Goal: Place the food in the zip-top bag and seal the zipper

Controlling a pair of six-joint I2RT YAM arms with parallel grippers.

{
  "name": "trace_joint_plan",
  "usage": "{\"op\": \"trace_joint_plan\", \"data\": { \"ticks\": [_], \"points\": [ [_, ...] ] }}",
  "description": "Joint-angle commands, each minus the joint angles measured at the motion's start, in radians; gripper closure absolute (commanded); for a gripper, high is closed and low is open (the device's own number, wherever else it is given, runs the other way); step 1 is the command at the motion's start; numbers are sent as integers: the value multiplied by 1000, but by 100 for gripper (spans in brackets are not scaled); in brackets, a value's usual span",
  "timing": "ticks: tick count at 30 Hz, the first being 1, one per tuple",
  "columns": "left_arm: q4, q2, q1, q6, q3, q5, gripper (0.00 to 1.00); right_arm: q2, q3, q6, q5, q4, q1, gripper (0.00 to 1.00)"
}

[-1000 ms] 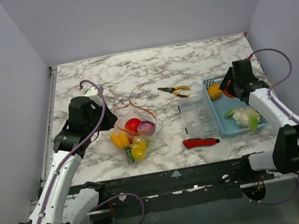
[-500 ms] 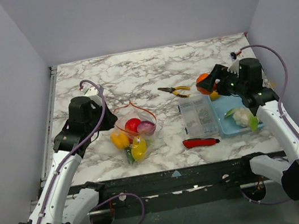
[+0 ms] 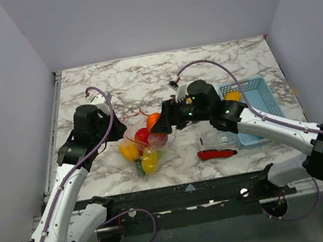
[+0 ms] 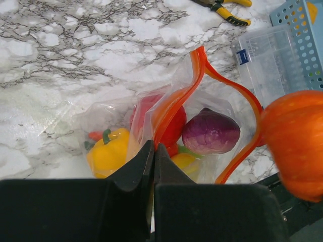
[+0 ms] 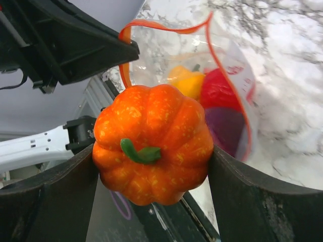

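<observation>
The zip-top bag (image 3: 147, 143) lies left of centre with its mouth held up and open. My left gripper (image 4: 153, 149) is shut on the orange-red zipper (image 4: 202, 65) at the left side of the bag's mouth. Inside lie a yellow pepper (image 4: 108, 151), a red tomato (image 4: 172, 126) and a pinkish-purple bulb (image 4: 210, 132). My right gripper (image 5: 151, 166) is shut on an orange pumpkin-like piece of food (image 5: 151, 141) and holds it just above the bag's open mouth (image 3: 153, 121), with the zipper loop (image 5: 166, 27) behind it.
A red-handled knife (image 3: 216, 154) lies near the front edge, right of the bag. A light blue basket (image 3: 259, 95) with a yellow piece (image 3: 232, 96) stands at the right, and a clear compartment box (image 4: 270, 60) is beside it. Yellow-handled pliers (image 4: 227, 7) lie behind.
My right arm has swung left from the blue basket across the table, carrying the orange piece to the bag's mouth. The left arm and the bag have stayed still.
</observation>
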State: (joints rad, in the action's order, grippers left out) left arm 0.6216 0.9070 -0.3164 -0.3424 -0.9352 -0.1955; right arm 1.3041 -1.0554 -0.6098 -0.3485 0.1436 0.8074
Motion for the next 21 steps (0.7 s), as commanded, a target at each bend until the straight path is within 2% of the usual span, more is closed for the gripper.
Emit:
{"op": "trace_joint_plan", "data": {
  "ticks": [1,8,14,15,21],
  "points": [
    [-34,-43,-6,14,10,-32,100,123,-133,14,184,-17,124,45],
    [-49,-72,-6,13,17,-59,100,276,-284,6,375,111,161,23],
    [-51,-73,-10,11,15,-67,100,337,-336,4,366,140,183,10],
    [-50,-72,-11,11,15,-68,100,339,-337,1,363,139,184,0],
    [-49,-72,-10,11,15,-67,100,324,-338,14,325,128,184,0]
  ]
}}
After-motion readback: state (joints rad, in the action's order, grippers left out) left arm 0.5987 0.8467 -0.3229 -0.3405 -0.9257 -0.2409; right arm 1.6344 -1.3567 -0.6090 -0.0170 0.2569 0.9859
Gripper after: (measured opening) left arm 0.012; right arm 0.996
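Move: The small orange pumpkin is already in my right fingers, and the bag's open mouth has its middle about 6 cm left, 3 cm ahead and 5 cm below them. Inside, the red tomato sits some 7 cm left, 5 cm ahead and 13 cm down; the purple onion, 1 cm left, 3 cm ahead and 12 cm down. From my left hand, pinching the zipper edge, the mouth's middle is about 7 cm right, 1 cm back and 3 cm lower. I carry the pumpkin about 7 cm left over the bag's mouth with my right hand, then ease forward some 3 cm and sink about as much, the fingers tipping down roughly 10 degrees. As the sideways travel ends, I spread them wide and let go of the pumpkin. My left hand keeps its pinch on the zipper edge and rises nearly 2 cm. ##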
